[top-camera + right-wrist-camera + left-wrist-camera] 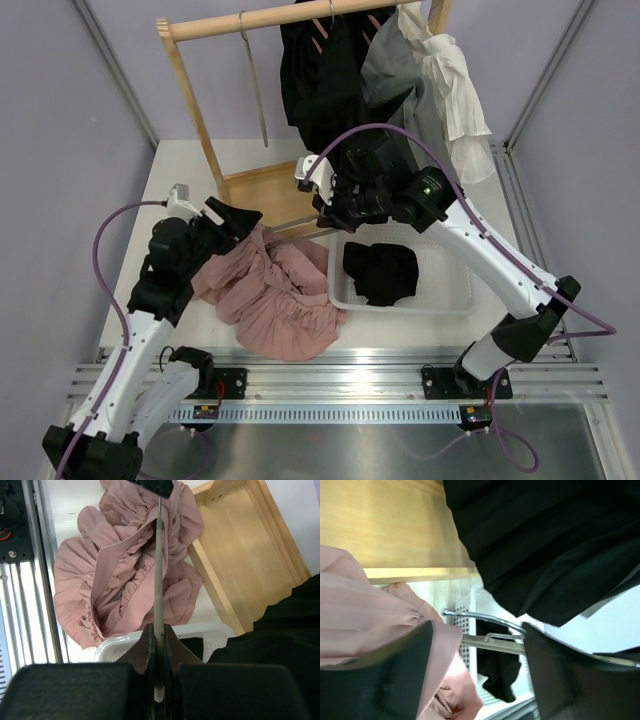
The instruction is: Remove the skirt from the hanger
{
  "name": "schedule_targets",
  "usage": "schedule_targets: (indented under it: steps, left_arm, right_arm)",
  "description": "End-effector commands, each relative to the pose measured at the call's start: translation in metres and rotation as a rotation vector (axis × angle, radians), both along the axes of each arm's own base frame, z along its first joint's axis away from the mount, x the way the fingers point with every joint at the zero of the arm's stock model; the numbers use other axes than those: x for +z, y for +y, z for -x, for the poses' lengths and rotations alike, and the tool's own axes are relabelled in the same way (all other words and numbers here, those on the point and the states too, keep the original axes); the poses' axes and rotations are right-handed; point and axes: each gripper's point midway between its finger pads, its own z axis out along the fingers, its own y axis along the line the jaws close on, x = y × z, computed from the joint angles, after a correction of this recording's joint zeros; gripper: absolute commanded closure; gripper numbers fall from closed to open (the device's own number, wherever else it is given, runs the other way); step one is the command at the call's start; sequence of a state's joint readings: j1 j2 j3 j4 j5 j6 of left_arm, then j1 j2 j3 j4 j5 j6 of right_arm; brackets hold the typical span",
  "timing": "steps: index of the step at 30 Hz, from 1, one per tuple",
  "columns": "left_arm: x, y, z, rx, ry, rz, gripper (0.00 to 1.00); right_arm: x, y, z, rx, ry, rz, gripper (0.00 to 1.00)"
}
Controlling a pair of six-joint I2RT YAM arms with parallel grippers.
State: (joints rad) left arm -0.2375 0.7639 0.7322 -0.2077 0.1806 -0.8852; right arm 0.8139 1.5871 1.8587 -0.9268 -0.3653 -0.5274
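The pink skirt [275, 300] lies bunched on the table between the arms, its waistband still round the grey hanger bar [158, 570]. My right gripper [159, 630] is shut on the near end of that bar, seen in the top view at the right gripper [335, 207]. The hanger [295, 222] runs level from there toward my left gripper [240, 222]. In the left wrist view the left gripper [480, 675] stands open, with the hanger's metal hook [485, 617] and bar across the gap. Pink cloth [365, 620] drapes over its left finger [395, 675].
A white basket [400, 305] holding a black garment [380, 270] sits right of the skirt. The wooden rack's base [260, 185] is just behind. Black clothes [330, 80] and a grey-and-white garment [440, 80] hang from its rail over the right arm.
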Motion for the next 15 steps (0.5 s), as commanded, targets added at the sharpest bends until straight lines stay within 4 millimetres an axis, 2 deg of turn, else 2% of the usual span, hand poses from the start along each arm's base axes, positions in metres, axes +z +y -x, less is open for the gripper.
schedule_targets:
  steps: [1, 3, 5, 10, 11, 14, 15]
  left_arm:
    - [0.046, 0.014, 0.003, 0.084, -0.101, 0.045, 0.19]
    - [0.052, 0.018, 0.011, 0.106, -0.096, 0.071, 0.13]
    - [0.059, 0.022, 0.016, 0.119, -0.107, 0.080, 0.11]
    - [0.056, 0.033, 0.025, 0.131, -0.158, -0.031, 0.08]
    - [0.054, 0.033, 0.026, 0.114, -0.180, -0.074, 0.08]
    - [0.030, 0.027, 0.025, 0.005, -0.226, -0.260, 0.05]
    - [0.020, 0.020, 0.028, -0.078, -0.255, -0.329, 0.05]
  right_arm:
    - [0.021, -0.011, 0.000, -0.035, -0.069, -0.033, 1.00]
    - [0.021, -0.015, -0.003, -0.054, -0.082, -0.030, 1.00]
    - [0.025, -0.017, -0.001, -0.051, -0.065, -0.048, 1.00]
    - [0.036, -0.029, 0.001, -0.044, -0.026, -0.091, 1.00]
    - [0.040, -0.031, 0.004, -0.031, -0.020, -0.105, 1.00]
    - [0.044, -0.042, 0.009, -0.027, -0.013, -0.105, 1.00]
    - [0.043, -0.046, 0.010, -0.031, -0.005, -0.098, 1.00]
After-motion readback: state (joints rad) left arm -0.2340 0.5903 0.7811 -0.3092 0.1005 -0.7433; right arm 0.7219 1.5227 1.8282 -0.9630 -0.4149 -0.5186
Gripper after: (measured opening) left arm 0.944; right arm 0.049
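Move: The pink skirt lies heaped some 9 cm to the left of the right hand, 6 cm back and about 22 cm below; the held hanger still reaches into its waistband. From the right hand, the black garment in the basket is roughly 12 cm right, level in reach and 28 cm down. For the left hand, already open, the skirt is about 8 cm back, 4 cm right and 16 cm below. The right hand draws the held hanger 3 cm right as the left opens wider, lifting back-left 5 cm. ##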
